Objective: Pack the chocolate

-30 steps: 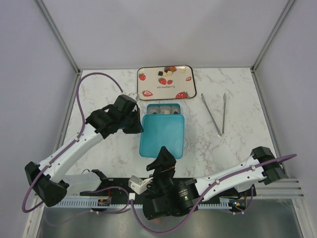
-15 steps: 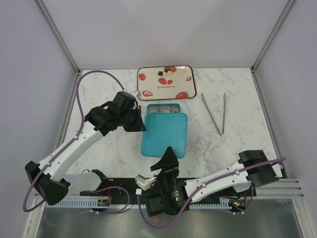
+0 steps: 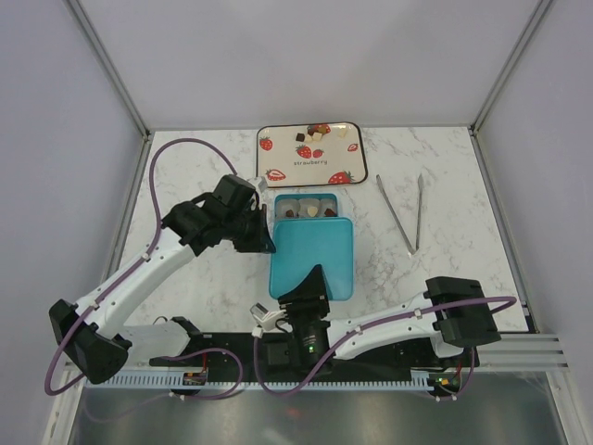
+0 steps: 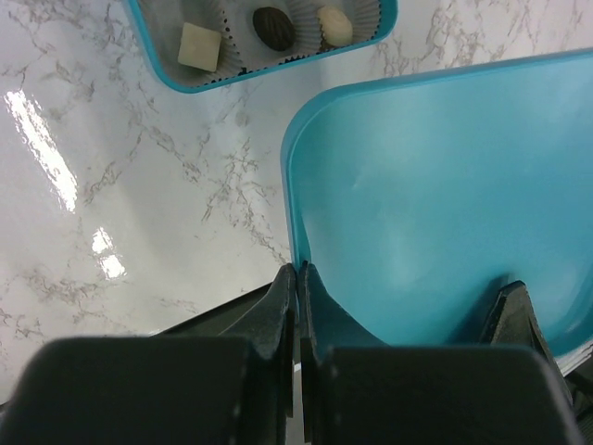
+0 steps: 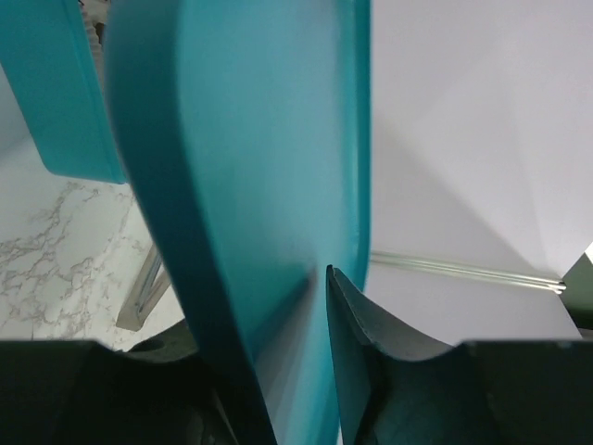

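Note:
A teal lid (image 3: 313, 255) is held over the near part of the teal box (image 3: 279, 199). Chocolates (image 3: 306, 209) sit in liner cups in the box's uncovered back row. More chocolates (image 3: 315, 135) lie on the strawberry tray (image 3: 310, 162). My left gripper (image 3: 269, 243) is shut on the lid's left edge. In the left wrist view the gripper (image 4: 297, 269) pinches the lid's (image 4: 445, 204) rim, with a white (image 4: 199, 46), a dark (image 4: 273, 28) and a cream candy (image 4: 334, 25) beyond. My right gripper (image 3: 313, 278) is shut on the lid's near edge. In the right wrist view (image 5: 310, 278) the lid (image 5: 259, 139) hides one finger.
Metal tongs (image 3: 408, 213) lie on the marble table to the right of the box. The tray stands at the table's back edge. Grey walls and metal posts close in the back and sides. A black rail runs along the near edge.
The lid has shifted a little to the right with both grippers on it. The right arm has drawn its elbow leftward and its wrist nearer the base.

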You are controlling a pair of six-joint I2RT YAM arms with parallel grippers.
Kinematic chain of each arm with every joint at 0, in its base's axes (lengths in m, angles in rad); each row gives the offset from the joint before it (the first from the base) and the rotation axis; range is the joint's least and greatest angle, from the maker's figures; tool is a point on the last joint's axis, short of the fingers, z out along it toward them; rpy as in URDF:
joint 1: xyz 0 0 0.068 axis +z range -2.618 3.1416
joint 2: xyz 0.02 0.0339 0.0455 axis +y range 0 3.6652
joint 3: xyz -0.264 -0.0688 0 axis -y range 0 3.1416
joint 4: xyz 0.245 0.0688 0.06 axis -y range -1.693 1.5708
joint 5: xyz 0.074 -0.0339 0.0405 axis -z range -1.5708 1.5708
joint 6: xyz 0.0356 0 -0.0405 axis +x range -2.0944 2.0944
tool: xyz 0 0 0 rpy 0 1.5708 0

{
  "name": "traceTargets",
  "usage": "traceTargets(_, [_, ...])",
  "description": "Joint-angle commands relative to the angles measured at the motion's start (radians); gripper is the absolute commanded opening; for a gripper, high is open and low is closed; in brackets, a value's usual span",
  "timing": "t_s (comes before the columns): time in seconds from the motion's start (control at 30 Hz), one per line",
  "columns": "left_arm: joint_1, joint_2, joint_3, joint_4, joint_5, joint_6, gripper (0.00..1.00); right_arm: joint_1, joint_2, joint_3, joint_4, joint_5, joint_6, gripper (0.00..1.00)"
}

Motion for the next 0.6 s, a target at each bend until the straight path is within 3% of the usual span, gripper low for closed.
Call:
traceTargets(0.0, [0.000, -0.032, -0.010, 0.006, 0.058, 0.026, 0.02, -0.010, 0.012, 0.076, -0.007, 0.091, -0.056, 0.39])
traceTargets(0.2, [0.000, -0.032, 0.013, 0.005, 0.050, 0.032, 0.03, -0.021, 0.042, 0.125, -0.005, 0.085, -0.090, 0.15])
traceTargets(0.37, [0.014, -0.028, 0.089, 0.005, 0.010, 0.023, 0.30, -0.058, 0.059, 0.214, 0.007, -0.004, -0.098, 0.00])
traceTargets(0.47, [0.063, -0.020, 0.163, 0.006, 0.001, 0.036, 0.36, -0.096, 0.047, 0.255, 0.056, -0.054, -0.131, 0.00])
traceTargets(0.5, [0.104, -0.017, 0.206, 0.005, 0.004, 0.043, 0.43, -0.105, 0.042, 0.269, 0.065, -0.065, -0.136, 0.00])
traceTargets(0.57, [0.165, -0.003, 0.258, 0.005, 0.025, 0.073, 0.49, -0.117, 0.027, 0.335, 0.074, -0.128, -0.133, 0.00])
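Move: The lid, raised above the table with its left edge still between the left fingers, has its middle about 10 cm right and 2 cm back of the left hand, level with it. From the right hand, reaching in from the near side, the lid's middle is roughly 3 cm ahead and 2 cm left. The open chocolate box lies about 11 cm ahead, 2 cm left and 14 cm below the right hand; the tongs lie 24 cm right and 12 cm ahead. Right fingers close on the lid, moving about 5 cm left, up and forward; left hand lets go, rising forward. ##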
